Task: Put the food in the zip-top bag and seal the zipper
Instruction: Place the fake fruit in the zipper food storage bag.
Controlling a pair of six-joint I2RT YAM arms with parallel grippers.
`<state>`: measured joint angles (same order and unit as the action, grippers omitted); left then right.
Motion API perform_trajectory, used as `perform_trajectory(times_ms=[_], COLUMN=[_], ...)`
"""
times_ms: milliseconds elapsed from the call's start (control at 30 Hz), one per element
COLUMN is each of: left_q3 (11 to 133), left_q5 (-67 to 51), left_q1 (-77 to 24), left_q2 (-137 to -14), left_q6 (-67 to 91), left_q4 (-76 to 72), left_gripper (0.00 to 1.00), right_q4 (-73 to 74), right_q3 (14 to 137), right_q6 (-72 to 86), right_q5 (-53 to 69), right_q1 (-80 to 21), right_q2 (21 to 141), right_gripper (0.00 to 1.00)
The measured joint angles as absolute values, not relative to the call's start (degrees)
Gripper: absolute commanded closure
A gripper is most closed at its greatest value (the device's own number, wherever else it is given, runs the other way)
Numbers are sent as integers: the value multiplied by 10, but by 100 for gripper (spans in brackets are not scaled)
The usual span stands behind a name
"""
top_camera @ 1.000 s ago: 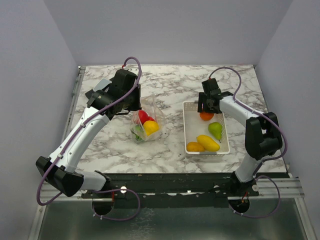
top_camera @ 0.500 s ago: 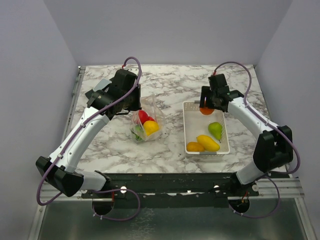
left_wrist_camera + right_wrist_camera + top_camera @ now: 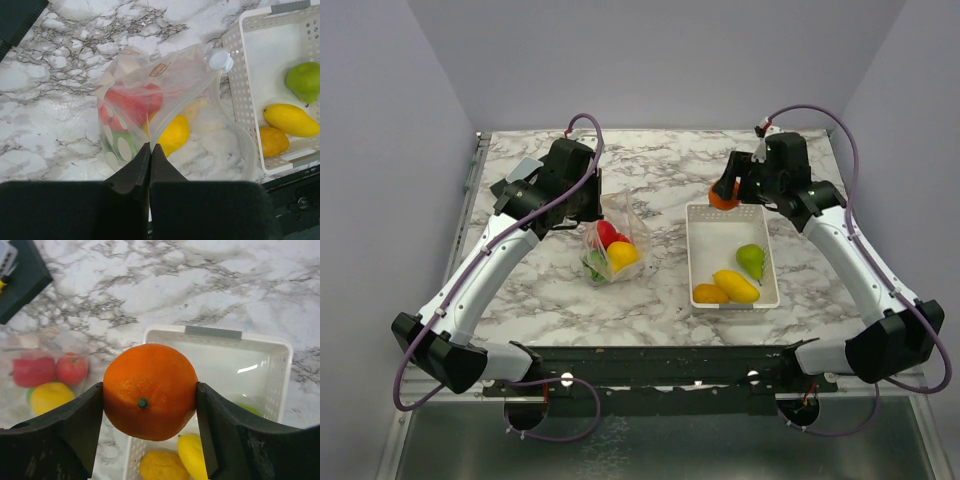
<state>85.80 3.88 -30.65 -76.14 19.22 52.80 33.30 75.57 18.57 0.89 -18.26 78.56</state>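
My right gripper (image 3: 149, 397) is shut on an orange toy fruit (image 3: 149, 390), held in the air above the far left end of the white tray (image 3: 698, 262). The clear zip-top bag (image 3: 165, 95) lies left of the tray. My left gripper (image 3: 150, 146) is shut on the bag's edge and lifts it, so its mouth gapes toward the tray. Inside the bag are red pieces (image 3: 131, 102), a yellow lemon (image 3: 174, 134) and a green piece (image 3: 120, 145). In the tray lie a green pear (image 3: 751, 261), a yellow mango (image 3: 736, 285) and a small orange-yellow fruit (image 3: 709, 294). The zipper cannot be made out.
The marble table ends at a black rail along the near edge (image 3: 650, 362). Grey walls close in on the left, back and right. A white round tab (image 3: 220, 60) sits at the bag's upper corner beside the tray.
My right gripper has lifted the orange out of the tray and carried it up and toward the tray's far left corner. The left arm and the bag have not moved.
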Motion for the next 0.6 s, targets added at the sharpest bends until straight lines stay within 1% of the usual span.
perform_trajectory(times_ms=[367, 600], left_q3=[858, 858], left_q5=[38, 38], left_q1=[-307, -307], left_q2=[-761, -761], left_q6=[192, 191], left_q4=[527, 524], left_gripper=[100, 100], right_q4=[321, 299], right_q3=[793, 797], right_q6=[207, 222], right_q5=[165, 232], right_q1=[-188, -208], right_q2=[730, 722], right_gripper=[60, 60])
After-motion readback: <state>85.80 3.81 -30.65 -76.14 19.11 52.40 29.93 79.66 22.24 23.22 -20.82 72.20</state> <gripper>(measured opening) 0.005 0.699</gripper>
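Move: The orange is already in the right fingers, roughly 21 cm above the table. The open bag mouth it is meant for lies about 23 cm to this hand's left, 5 cm back and 4 cm lower. Below the hand is the white bin, its middle 18 cm down, 4 cm back and 3 cm right; the pear is 18 cm down, 5 cm back and 9 cm right. The left hand has the mouth about 6 cm to its right, 2 cm ahead and 5 cm lower. The orange, still gripped between the right fingers, goes on up by some 9 cm and is carried about 7 cm left and 5 cm back, away from the bin and towards the bag mouth. The right wrist turns counter-clockwise and rolls its left side up, bringing the fingers round towards the bag; the left hand stays put, pinching the bag rim. ##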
